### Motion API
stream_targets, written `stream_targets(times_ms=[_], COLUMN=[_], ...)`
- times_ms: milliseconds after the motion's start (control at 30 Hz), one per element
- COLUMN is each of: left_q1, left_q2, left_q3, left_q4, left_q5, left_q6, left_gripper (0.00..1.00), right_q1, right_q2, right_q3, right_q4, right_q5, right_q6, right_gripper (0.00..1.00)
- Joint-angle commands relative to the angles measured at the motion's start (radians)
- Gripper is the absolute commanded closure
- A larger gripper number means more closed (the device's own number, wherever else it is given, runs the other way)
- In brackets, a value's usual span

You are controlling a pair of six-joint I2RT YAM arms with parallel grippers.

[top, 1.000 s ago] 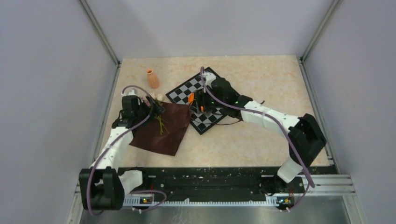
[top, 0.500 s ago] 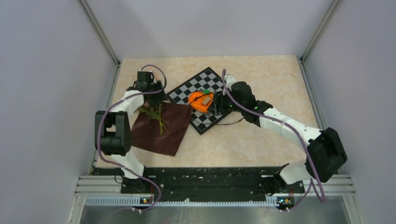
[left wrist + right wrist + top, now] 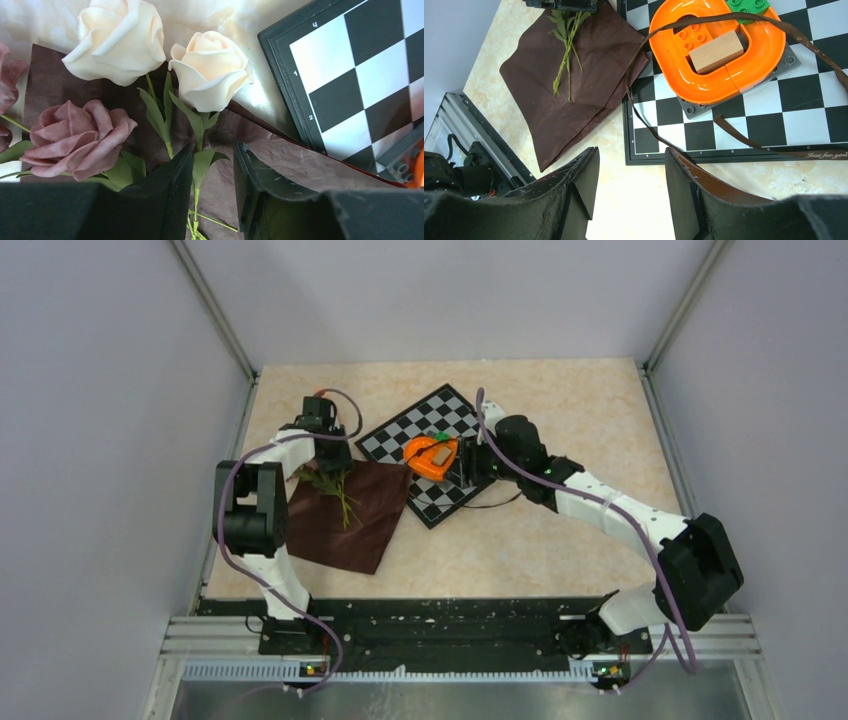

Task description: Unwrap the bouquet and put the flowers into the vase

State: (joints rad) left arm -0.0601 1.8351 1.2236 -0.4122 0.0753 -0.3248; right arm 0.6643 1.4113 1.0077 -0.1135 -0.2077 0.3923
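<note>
The bouquet lies unwrapped: its maroon cloth [image 3: 345, 520] [image 3: 574, 80] is spread flat on the table with the flowers [image 3: 335, 485] on its far edge. In the left wrist view two cream roses [image 3: 212, 70] and a mauve rose [image 3: 75, 140] lie just ahead of the fingers. My left gripper [image 3: 330, 458] [image 3: 212, 155] is open, low over the cloth, with one thin green stem [image 3: 204, 167] between its jaws, close to the left finger. My right gripper [image 3: 470, 468] [image 3: 631, 160] hangs open and empty above the chessboard's near edge. The vase is hidden behind the left arm.
A chessboard [image 3: 420, 425] [image 3: 804, 95] lies right of the cloth, with an orange heart-shaped piece [image 3: 432, 455] [image 3: 719, 80] holding a wooden block [image 3: 716, 51] on it. The brown ribbon [image 3: 824, 155] trails loose over the board. The enclosure walls stand close on the left.
The left arm has reached farther back, covering the vase, and its jaws have narrowed around a stem. The right gripper has drawn back to the right off the orange heart piece.
</note>
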Motion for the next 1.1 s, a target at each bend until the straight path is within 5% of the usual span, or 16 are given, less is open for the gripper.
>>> stream_targets(times_ms=[0,367,700,1067], left_q1=[-0.007,-0.007,-0.007,-0.01], left_q2=[0.014,0.043,0.008,-0.143], left_q3=[0.034,0.058,0.056,-0.068], left_q4=[0.0,-0.022,-0.028,0.072], left_q5=[-0.027,-0.045,0.008,0.18], left_q6=[0.016,0.018,0.018,-0.025], left_gripper=[0.63,0.74,1.0,1.0], right_q1=[-0.003,-0.003,-0.003,-0.003], right_q2=[-0.013,-0.019,-0.033,-0.047], right_q3=[0.009,0.002,0.012,0.0], right_q4=[0.03,0.026,-0.002,-0.009], right_q5=[-0.014,-0.002,0.032,0.044], right_q6=[0.015,0.019,-0.008,-0.006], right_gripper=[0.48,0.48,0.48,0.48])
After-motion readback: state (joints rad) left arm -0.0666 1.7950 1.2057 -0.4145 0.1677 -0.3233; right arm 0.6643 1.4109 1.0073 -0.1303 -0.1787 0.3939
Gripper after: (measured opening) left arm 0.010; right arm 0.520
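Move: The right-hand white rose's stem lies between the left gripper's open fingertips, roughly 1 cm below; its bloom is about 6 cm ahead. The other white rose is some 7 cm ahead and 6 cm left of the gripper, the nearest pink rose 8 cm left and 2 cm ahead, the vase about 16 cm ahead and 4 cm left. From the right gripper the stem is some 28 cm left, 11 cm ahead and 14 cm below. Close the left gripper from a bit under half open until it pinches the white rose's stem just beneath the bloom, sinking barely 1 cm meanwhile. Once shut, draw the stem about 2 cm to the right, away from the other white rose, and begin lifting it by nearly 2 cm, keeping the grip. ##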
